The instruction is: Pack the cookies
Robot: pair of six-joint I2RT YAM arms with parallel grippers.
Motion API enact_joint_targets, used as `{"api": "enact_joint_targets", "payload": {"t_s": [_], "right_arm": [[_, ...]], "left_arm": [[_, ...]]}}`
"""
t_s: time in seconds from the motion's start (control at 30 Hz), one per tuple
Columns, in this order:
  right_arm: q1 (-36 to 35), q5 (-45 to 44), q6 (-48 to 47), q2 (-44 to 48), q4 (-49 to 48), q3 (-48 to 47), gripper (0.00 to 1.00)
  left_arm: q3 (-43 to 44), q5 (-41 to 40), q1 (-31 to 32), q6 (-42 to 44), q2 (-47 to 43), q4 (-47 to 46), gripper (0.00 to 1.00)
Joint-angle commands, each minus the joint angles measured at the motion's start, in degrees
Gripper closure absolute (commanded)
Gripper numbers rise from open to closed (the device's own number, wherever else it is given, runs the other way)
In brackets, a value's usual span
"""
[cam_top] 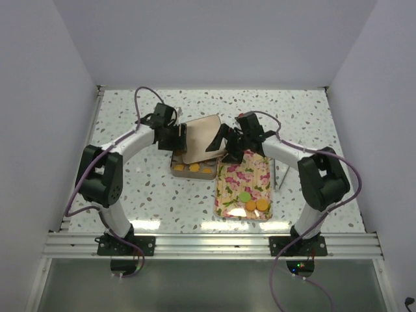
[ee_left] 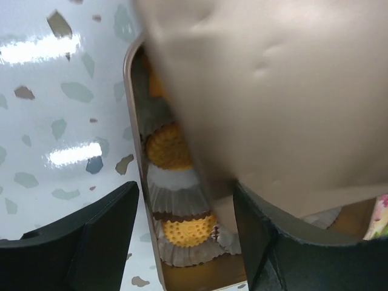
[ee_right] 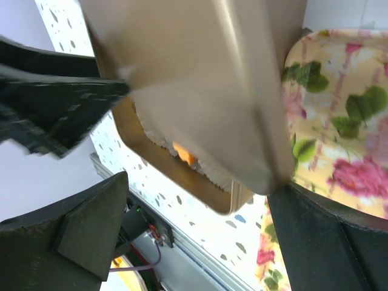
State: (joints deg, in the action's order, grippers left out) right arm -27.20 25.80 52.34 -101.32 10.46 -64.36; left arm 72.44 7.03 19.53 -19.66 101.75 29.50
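Orange cookies point(cam_top: 194, 168) sit in white paper cups inside a gold tin point(cam_top: 174, 170). They also show in the left wrist view point(ee_left: 189, 229) and the right wrist view point(ee_right: 185, 153). A green cookie point(cam_top: 244, 196) and two orange ones point(cam_top: 257, 205) lie on the floral tray point(cam_top: 250, 172). The tin's beige lid point(cam_top: 200, 138) hangs tilted over the tin between both grippers. My left gripper point(cam_top: 177, 138) point(ee_left: 185, 191) is open at the lid's left edge. My right gripper point(cam_top: 227, 140) point(ee_right: 200, 188) is open at its right edge, one finger point(ee_right: 321, 236) touching the lid's corner.
The tin's left rim point(ee_left: 134, 121) shows below, between the left fingers. The floral tray point(ee_right: 339, 121) lies just right of the tin. Speckled tabletop point(cam_top: 123, 123) surrounds both, with white walls at left, right and back. A metal rail point(cam_top: 214, 244) runs along the near edge.
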Motion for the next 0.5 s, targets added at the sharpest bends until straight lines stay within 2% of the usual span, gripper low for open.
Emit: {"api": "enact_joint_targets", "payload": {"t_s": [0.0, 0.13, 0.27, 0.47], "right_arm": [[0.30, -2.68, -2.58, 6.47, 4.47, -2.61, 0.01], [1.80, -5.84, -5.75, 9.11, 11.32, -4.98, 0.01], [3.38, -8.13, -9.09, 9.65, 14.15, -9.63, 0.01], [5.31, -8.84, -11.38, 4.83, 17.40, -18.15, 0.01]], "left_arm": [[-3.71, -1.75, 0.16, 2.70, -0.15, 0.92, 0.32], [-5.91, -1.93, 0.16, 2.87, -1.38, 0.21, 0.32], [-7.67, -1.93, 0.16, 2.79, -1.91, -0.40, 0.33], [-8.11, -1.75, 0.16, 2.61, -2.35, -0.67, 0.33]]}}
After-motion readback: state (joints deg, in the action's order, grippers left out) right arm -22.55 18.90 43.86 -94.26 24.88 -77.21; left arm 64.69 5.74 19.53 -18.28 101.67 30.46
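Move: The box I go for has its middle about 6 cm to the right of my left hand, level with it fore and aft and some 6 cm below. The lid lies askew over it, centred about 10 cm right and 6 cm ahead of that hand, 2 cm lower. From my right hand the lid's middle is roughly 6 cm left, 5 cm ahead and 3 cm down; the flowered tray is about 8 cm right, 11 cm back and 9 cm below. I draw my left hand about 4 cm back and as much down, easing left off the lid's near left corner, to bring its half-open fingers astride the box's left wall near the front, tilting slightly. Meanwhile my right hand, wide open, comes free of the lid's near right corner and climbs about 9 cm, swinging right and then forward as its fingers tip up. ##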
